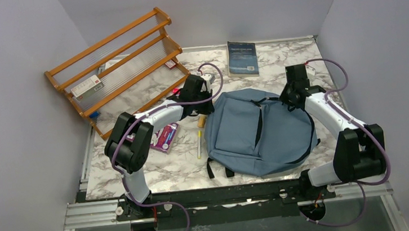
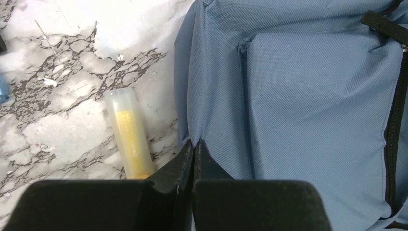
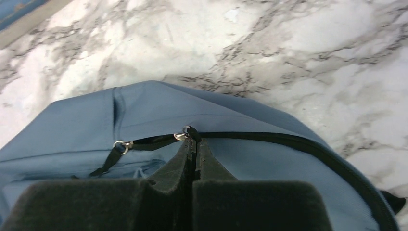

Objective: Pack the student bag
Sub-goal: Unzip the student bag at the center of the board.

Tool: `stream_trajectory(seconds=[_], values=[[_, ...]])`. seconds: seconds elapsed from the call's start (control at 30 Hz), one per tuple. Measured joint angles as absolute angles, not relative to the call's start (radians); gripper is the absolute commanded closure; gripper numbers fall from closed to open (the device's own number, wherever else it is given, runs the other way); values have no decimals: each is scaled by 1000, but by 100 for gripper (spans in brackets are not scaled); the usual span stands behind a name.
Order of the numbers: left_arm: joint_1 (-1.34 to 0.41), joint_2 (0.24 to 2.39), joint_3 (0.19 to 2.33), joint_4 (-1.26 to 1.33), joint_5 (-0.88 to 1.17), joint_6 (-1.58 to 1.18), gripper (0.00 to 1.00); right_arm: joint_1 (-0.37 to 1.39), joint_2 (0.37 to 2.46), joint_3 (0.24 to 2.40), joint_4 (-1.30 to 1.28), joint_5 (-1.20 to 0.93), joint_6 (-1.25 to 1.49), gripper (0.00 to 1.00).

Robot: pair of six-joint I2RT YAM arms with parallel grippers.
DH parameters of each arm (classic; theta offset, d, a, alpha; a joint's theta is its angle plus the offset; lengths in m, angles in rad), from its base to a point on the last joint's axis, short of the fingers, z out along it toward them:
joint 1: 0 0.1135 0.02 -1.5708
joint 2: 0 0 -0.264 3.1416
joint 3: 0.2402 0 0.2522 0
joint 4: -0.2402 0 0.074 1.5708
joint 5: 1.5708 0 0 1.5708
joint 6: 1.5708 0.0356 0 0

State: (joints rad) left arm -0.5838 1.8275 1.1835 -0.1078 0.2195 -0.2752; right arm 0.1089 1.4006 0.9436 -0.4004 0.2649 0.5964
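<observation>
The student bag, dusty-blue with a black zipper, lies flat in the middle of the marble table. My left gripper is at the bag's left edge. In the left wrist view that gripper is shut, pinching a fold of the bag's fabric. My right gripper is at the bag's far right rim. In the right wrist view it is shut on a black zipper pull on the zipper line of the bag. A second pull hangs to the left, with a short open gap between them.
A yellow tube lies just left of the bag beside my left fingers. A pen and a pink packet lie further left. A wooden rack leans at the back left. A dark blue book lies at the back.
</observation>
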Motion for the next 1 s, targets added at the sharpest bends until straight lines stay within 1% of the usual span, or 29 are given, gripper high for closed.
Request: stream_trajectory(seconds=[0.43, 0.53, 0.57, 0.6, 0.77, 0.87, 1.0], values=[[-584, 1827, 1184, -115, 193, -276, 100, 82, 1402, 905, -451, 486, 541, 100], [-585, 1827, 1184, -115, 190, -276, 100, 79, 1402, 896, -467, 507, 541, 100], [-585, 1827, 1184, -115, 190, -276, 98, 78, 1400, 894, -467, 505, 540, 100], [-585, 1827, 1184, -115, 190, -276, 87, 77, 1396, 894, -468, 498, 540, 99], [-585, 1779, 1172, -133, 154, -263, 48, 72, 1309, 862, -444, 366, 517, 99], [-585, 1688, 1168, -146, 118, -260, 36, 72, 1241, 831, -423, 291, 511, 99], [-627, 1566, 1173, -142, 59, -266, 29, 72, 1193, 818, -420, 252, 502, 99]])
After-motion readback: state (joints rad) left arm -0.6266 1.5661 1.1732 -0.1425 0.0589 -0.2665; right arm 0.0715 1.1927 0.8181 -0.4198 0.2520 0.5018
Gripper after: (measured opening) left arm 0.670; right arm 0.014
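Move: At the bag's far edge, the right hand already pinches the main zip's pull; the zip bends towards the robot about 7 cm back and 9 cm to its right, slightly lower. The second slider sits some 7 cm left and 1 cm ahead, the pocket zip's pull about 8 cm left and 1 cm back. From the left hand, which grips the bag's left edge, the held pull is roughly 27 cm right and 1 cm ahead; the yellow tube lies 3 cm left and 2 cm back. Drawing the held pull along the zip, the right hand goes about 5 cm right and 3 cm back, tipping its fingers rightward, then swings some 4 cm left again and rises 3 cm with its grip kept. The left hand first holds the bag's edge, then opens, lets go and lifts quickly about 10 cm, its fingers tilting up. ##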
